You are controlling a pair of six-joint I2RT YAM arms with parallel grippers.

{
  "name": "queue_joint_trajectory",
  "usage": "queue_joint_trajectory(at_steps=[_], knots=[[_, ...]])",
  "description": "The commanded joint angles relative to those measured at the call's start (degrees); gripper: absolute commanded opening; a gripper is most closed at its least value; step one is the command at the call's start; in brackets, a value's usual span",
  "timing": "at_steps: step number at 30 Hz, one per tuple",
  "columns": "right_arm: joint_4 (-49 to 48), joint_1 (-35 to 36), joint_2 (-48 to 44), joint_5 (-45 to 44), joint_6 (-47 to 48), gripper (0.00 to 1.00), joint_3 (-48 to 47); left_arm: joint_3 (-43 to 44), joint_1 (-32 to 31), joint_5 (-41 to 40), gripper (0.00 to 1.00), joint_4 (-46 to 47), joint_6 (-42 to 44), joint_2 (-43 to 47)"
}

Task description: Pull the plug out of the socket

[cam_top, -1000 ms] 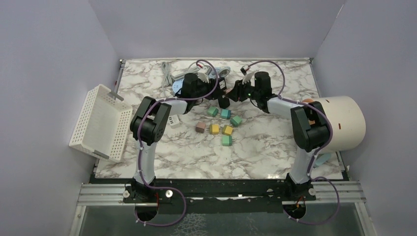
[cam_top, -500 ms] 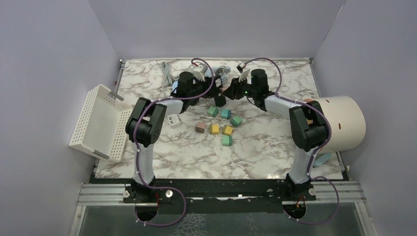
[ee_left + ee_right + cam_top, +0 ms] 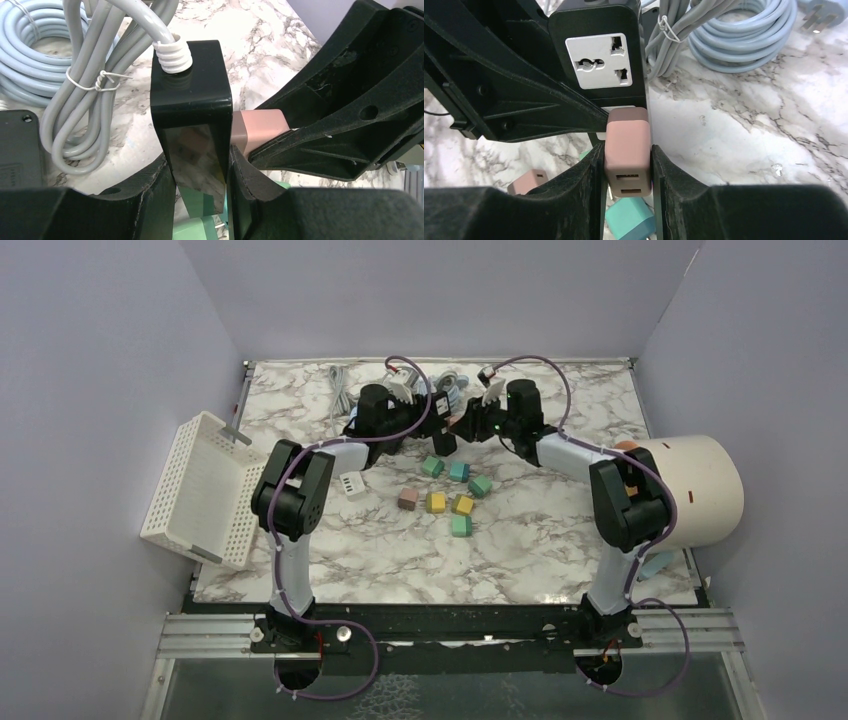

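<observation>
A black power strip [image 3: 192, 115] with a grey cord is held off the table between the two arms; it also shows in the right wrist view [image 3: 596, 55] and the top view [image 3: 447, 430]. My left gripper [image 3: 200, 200] is shut on the strip's body. A pink USB plug [image 3: 628, 150] sits in the strip's lower socket, below a free white socket [image 3: 597, 61]. My right gripper [image 3: 628, 185] is shut on the pink plug, which also shows in the left wrist view [image 3: 257, 131]. In the top view the grippers meet at the table's far middle, left [image 3: 425, 418] and right [image 3: 466, 423].
Several coloured plug cubes [image 3: 447, 490] lie on the marble just in front of the grippers. A white adapter [image 3: 352, 484] lies left of them. Coiled grey and blue cables [image 3: 734, 35] lie behind. A white basket [image 3: 203, 490] hangs at the left edge, a large white cylinder [image 3: 695, 490] at right.
Both grippers have moved a little toward the far side and left with the strip and plug. Both grips are unchanged.
</observation>
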State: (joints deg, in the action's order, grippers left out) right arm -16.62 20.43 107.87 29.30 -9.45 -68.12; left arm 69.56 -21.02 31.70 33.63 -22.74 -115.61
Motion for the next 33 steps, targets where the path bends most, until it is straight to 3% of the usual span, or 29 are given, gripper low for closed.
queue_joint_trajectory(at_steps=[1, 4, 8, 10, 13, 17, 21, 25, 26, 27, 30, 31, 33], knots=[[4.32, 2.30, -3.68, -8.64, 2.87, 0.01, -2.11, 0.54, 4.84, -10.93, 0.00, 3.46, 4.83, 1.78], [4.07, 1.59, -4.04, -7.89, 1.92, 0.01, -1.43, 1.11, 4.93, -11.51, 0.00, 2.80, 5.60, 1.53], [-1.37, -5.96, -3.36, 9.07, -5.33, 0.01, 0.34, 1.37, 5.63, -11.85, 0.00, 2.22, 6.74, 1.60], [-2.09, -7.37, -3.24, 11.19, -6.10, 0.01, 0.64, 1.13, 5.98, -11.76, 0.00, 2.21, 6.70, 1.95], [4.65, -4.51, -3.27, 5.67, -0.07, 0.01, -2.22, 0.94, 6.29, -12.34, 0.00, 2.01, 7.39, 2.56], [11.16, 5.60, -4.21, -11.26, 10.45, 0.01, -5.20, 1.71, 6.33, -12.96, 0.00, 1.00, 7.45, 2.20], [8.15, 5.76, -6.77, -12.49, 8.72, 0.01, -1.27, 1.81, 6.34, -13.16, 0.00, -0.21, 8.05, 2.35], [-1.09, -5.36, -8.02, 9.14, -5.33, 0.01, 3.70, 1.37, 6.34, -13.52, 0.00, -0.66, 8.68, 3.18], [-1.62, -6.08, -8.18, 9.44, -5.96, 0.01, 3.74, 1.36, 6.38, -13.59, 0.00, -0.67, 8.64, 3.27], [1.49, -4.78, -8.48, 5.89, -3.01, 0.01, 2.45, 1.41, 6.34, -13.52, 0.00, -0.67, 8.55, 3.29], [11.77, 8.40, -8.56, -14.50, 12.50, 0.01, -2.18, 1.37, 6.36, -13.30, 0.00, -0.67, 8.33, 3.41], [12.09, 9.97, -8.67, -16.71, 13.35, 0.01, -2.25, 1.23, 6.34, -13.39, 0.00, -0.67, 8.38, 3.47], [8.62, 8.37, -10.05, -12.66, 9.34, 0.01, 0.57, 1.09, 6.35, -13.62, 0.00, -0.67, 8.50, 3.62]])
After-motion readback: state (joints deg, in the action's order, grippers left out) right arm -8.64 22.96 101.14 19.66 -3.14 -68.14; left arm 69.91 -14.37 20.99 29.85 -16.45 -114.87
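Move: The black socket is gripped by the left hand; its middle lies about 6 cm left and 1 cm ahead of the right hand, level with it. The right hand already pinches the pink plug, still in the socket and some 4 cm to the left hand's right. From the right hand, on the table about 12 cm below: a green plug 10 cm back and 7 cm left, a teal plug 11 cm back and 1 cm left, the pale blue coil 9 cm ahead and 6 cm left. Rocking side to side by a centimetre or two, with the wrist tilting slightly, the right hand keeps its pinch on the plug and rises about 2.5 cm, then jerks some 6 cm right, away from the socket, before swinging partly back left. The left hand keeps hold of the socket, shifts slightly, then draws it about 8 cm left and 5 cm forward, turning some 15 degrees counter-clockwise. ##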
